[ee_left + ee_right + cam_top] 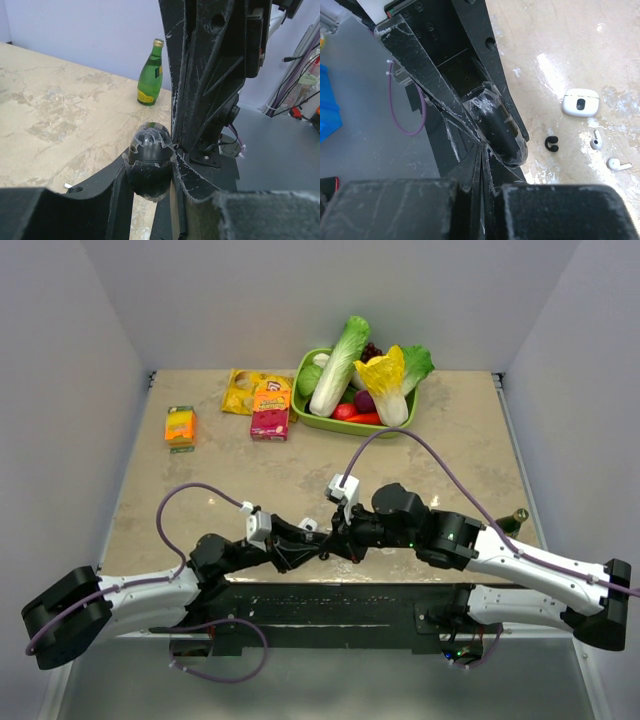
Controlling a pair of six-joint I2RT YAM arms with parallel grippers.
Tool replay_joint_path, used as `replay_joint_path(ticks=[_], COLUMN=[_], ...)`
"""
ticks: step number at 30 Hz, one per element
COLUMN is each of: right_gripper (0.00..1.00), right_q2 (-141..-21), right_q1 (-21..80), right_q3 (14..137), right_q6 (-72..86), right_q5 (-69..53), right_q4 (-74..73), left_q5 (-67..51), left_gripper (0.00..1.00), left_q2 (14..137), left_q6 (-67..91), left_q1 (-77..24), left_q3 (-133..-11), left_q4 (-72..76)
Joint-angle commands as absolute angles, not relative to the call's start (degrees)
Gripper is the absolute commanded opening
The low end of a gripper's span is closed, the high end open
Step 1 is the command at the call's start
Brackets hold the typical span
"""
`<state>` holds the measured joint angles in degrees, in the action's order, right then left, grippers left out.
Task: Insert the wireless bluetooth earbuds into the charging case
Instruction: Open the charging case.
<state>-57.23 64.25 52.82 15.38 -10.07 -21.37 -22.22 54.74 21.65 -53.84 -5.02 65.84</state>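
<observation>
The white charging case (pixel 580 102) lies on the marble tabletop with its lid down. Two white earbuds (pixel 596 141) (pixel 618 163) lie loose just beside it. All three show in the right wrist view, apart from both grippers. My left gripper (pixel 150 192) (pixel 318 545) is shut on a black rounded object (pixel 150 150) (pixel 502 130) covered in clear film. My right gripper (pixel 484 150) (pixel 336 538) is shut, its fingertips pressed together right against that black object. The two grippers meet well above the near edge of the table.
A small black C-shaped piece (pixel 551 144) lies near the earbuds. A green bottle (pixel 150 75) (pixel 512 520) stands by the right arm. At the back are a green basket (pixel 330 425) of vegetables, a red box (pixel 270 412), a yellow bag (pixel 242 390) and an orange box (pixel 180 426).
</observation>
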Motion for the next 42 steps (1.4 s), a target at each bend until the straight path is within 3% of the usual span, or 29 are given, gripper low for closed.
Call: replay_joint_path(ticks=[1, 21, 24, 28, 31, 36, 42], right_gripper=[0.00, 0.00, 0.08, 0.31, 0.37, 0.38, 0.33], right_q2=[-57.0, -53.9, -51.3, -47.6, -45.1, -45.9, -52.9], right_q1=[64.2, 64.2, 64.2, 64.2, 64.2, 64.0, 62.7], right_q3=[55.6, 55.9, 55.5, 55.6, 54.7, 51.1, 42.4], right_q6=[16.4, 18.5, 18.5, 18.7, 19.2, 23.3, 27.4], right_q5=[-6.6, 2.3, 1.8, 3.6, 9.2, 18.2, 14.6], right_q4=[-19.2, -18.5, -17.3, -17.0, -18.4, -21.3, -15.7], left_q5=[-22.9, -20.9, -19.0, -16.3, -14.0, -10.2, -3.7], left_gripper=[0.00, 0.00, 0.00, 0.00, 0.00, 0.00, 0.00], left_q2=[54.8, 52.4, 52.1, 51.6, 51.0, 48.5, 41.3], left_q6=[19.5, 19.3, 19.8, 20.6, 20.8, 20.9, 21.0], left_q1=[-55.7, -57.7, -57.6, -57.6, -57.6, -57.5, -57.6], left_q3=[-7.2, -4.4, -3.7, -2.7, -2.1, -1.1, 2.1], left_q4=[68.1, 69.0, 69.0, 69.0, 69.1, 68.3, 65.0])
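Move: The black charging case, shut, is already gripped in the left fingertips, its middle roughly 1 cm right of and 1 cm above that hand. From the right hand's closed tips it lies about 2 cm ahead and 1 cm left, at the same height. On the table some 17 cm below the right hand are the loose black earbud, about 6 cm ahead and 1 cm left, and the white case, about 13 cm ahead and 5 cm left. The case's lid is levered forward by the closed right fingertips at its back side, near the seam, as they go about 2 cm forward while the left hand keeps its hold and draws back about 1 cm. The right hand then comes free, rising some 6 cm and opening its fingers partway, swings right and forward turning about 25 degrees clockwise, and sinks again; the left hand lifts the case about 2.5 cm, edging forward and left. ##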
